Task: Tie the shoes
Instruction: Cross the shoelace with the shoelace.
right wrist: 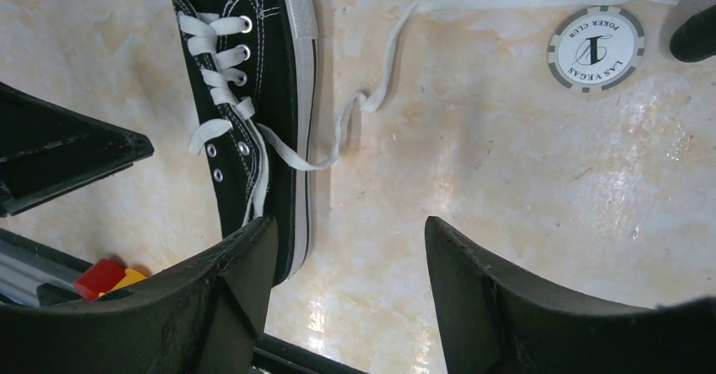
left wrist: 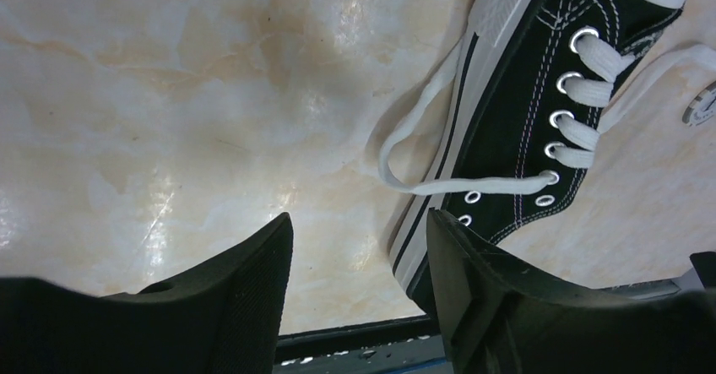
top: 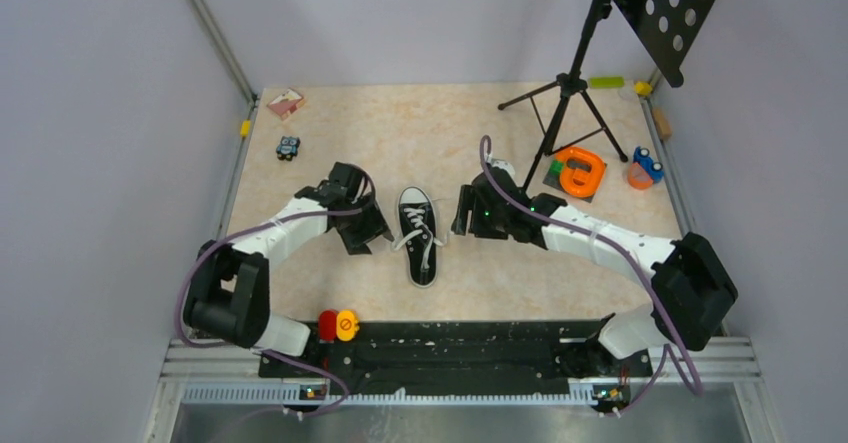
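One black low-top shoe [top: 418,235] with white laces lies mid-table, its toe cap pointing to the back. My left gripper [top: 366,231] hangs just left of it, and my right gripper [top: 461,213] just right of it. In the left wrist view the left gripper [left wrist: 359,218] is open over bare table, with the shoe's side [left wrist: 523,112] and a loose lace loop [left wrist: 405,138] beyond the right finger. The right wrist view has the right gripper [right wrist: 348,220] open and empty, the shoe [right wrist: 270,95] beside its left finger, and a lace end [right wrist: 371,95] trailing across the table.
A poker chip [right wrist: 595,49] lies by the lace end. A black tripod [top: 565,103] holding a perforated board stands at the back right, next to an orange object [top: 580,171] and a blue toy [top: 645,166]. A small toy car [top: 288,147] sits back left. Red and yellow buttons [top: 338,325] are at the near edge.
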You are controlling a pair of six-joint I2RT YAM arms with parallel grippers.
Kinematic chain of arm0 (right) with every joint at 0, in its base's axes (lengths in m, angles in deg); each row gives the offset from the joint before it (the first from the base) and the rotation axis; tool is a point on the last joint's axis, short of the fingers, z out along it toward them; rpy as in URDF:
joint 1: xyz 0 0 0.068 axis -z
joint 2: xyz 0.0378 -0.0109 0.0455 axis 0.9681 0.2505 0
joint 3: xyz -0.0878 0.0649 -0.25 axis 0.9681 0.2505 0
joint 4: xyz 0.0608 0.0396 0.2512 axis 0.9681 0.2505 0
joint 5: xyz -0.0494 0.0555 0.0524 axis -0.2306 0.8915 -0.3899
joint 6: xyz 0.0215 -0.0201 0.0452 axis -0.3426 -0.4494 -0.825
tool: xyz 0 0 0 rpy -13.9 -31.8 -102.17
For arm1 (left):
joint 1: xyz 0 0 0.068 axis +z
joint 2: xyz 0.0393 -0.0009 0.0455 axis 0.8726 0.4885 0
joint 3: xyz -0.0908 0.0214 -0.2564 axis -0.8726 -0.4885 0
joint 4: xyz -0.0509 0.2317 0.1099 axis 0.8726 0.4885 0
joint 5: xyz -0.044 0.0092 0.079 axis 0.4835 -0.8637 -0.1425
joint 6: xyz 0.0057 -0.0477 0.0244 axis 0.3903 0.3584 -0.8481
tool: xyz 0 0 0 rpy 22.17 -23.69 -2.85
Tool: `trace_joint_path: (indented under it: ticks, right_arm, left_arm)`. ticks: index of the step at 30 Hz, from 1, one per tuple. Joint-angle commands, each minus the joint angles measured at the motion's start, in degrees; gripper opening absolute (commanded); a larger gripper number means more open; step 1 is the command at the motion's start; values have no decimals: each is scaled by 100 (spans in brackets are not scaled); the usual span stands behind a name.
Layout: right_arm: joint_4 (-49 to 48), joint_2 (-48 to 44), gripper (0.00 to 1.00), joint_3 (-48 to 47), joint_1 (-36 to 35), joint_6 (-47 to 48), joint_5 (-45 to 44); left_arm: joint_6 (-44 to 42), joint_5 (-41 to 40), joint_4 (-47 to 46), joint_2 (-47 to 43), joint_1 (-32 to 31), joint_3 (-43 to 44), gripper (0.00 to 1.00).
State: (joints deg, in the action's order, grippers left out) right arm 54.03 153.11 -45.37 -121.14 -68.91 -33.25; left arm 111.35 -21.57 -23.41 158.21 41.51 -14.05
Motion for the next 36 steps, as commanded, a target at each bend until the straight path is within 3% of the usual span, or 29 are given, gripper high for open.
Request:
trace_joint_path:
  ticks: [1, 13, 15, 20, 31, 33, 34, 35, 36]
  right_arm:
    - [-253, 34, 64, 65, -26, -436, -532]
    - [-138, 1130, 66, -802, 55, -1147, -1275]
    - [-13, 1411, 65, -1022, 82, -1152, -1372]
    - [226, 2091, 56, -1497, 235, -1099, -1475]
    - [780, 3258, 54, -2265, 463, -1080, -1632]
    - [703, 3357, 46, -2263, 522, -1090, -1596]
    - [637, 3364, 32, -2241, 537, -1073, -1564]
    - [600, 3360, 9, -2231, 566, -1058, -1521]
    - [607, 3329, 0, -2237, 586, -1053, -1502]
  left_arm:
    - [183, 199, -785, 378, 9, -111, 63]
    - [442, 261, -1687, 932, -15, -746, 58]
    - [458, 173, -1703, 1023, -17, -697, 48]
    - [323, -121, -1345, 1130, -18, -415, 1]
    - [30, -419, -710, 451, -18, 53, 0]
    - [-24, -521, -600, 312, -18, 136, 0]
    - [-40, -559, -542, 255, -18, 195, 0]
    - [-53, -594, -481, 199, -17, 260, 0]
    - [-64, -623, -411, 144, -18, 341, 0]
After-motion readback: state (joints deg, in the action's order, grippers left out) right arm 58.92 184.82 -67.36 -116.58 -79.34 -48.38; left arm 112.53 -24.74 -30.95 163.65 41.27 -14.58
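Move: The loop of shoelace beside the shoe lies about 5 cm below the left hand, some 3 cm to its right and 1 cm ahead; the shoe's middle is 9 cm to that hand's right and 2 cm ahead. From the right hand, the other shoelace is about 11 cm straight ahead and 9 cm down. The shoe's middle is 11 cm to the right hand's left and 3 cm ahead, the poker chip 8 cm ahead and 8 cm to its right, both below it. The loose shoelace loop left of the shoe is pinched as the left hand sinks about 4.5 cm, easing forward and right, and shuts; still pinching, that hand draws back left and rises a little. Meanwhile the right hand reaches forward about 10 cm and down 8 cm, turning some 20 degrees clockwise, and closes on the other shoelace between shoe and chip. ##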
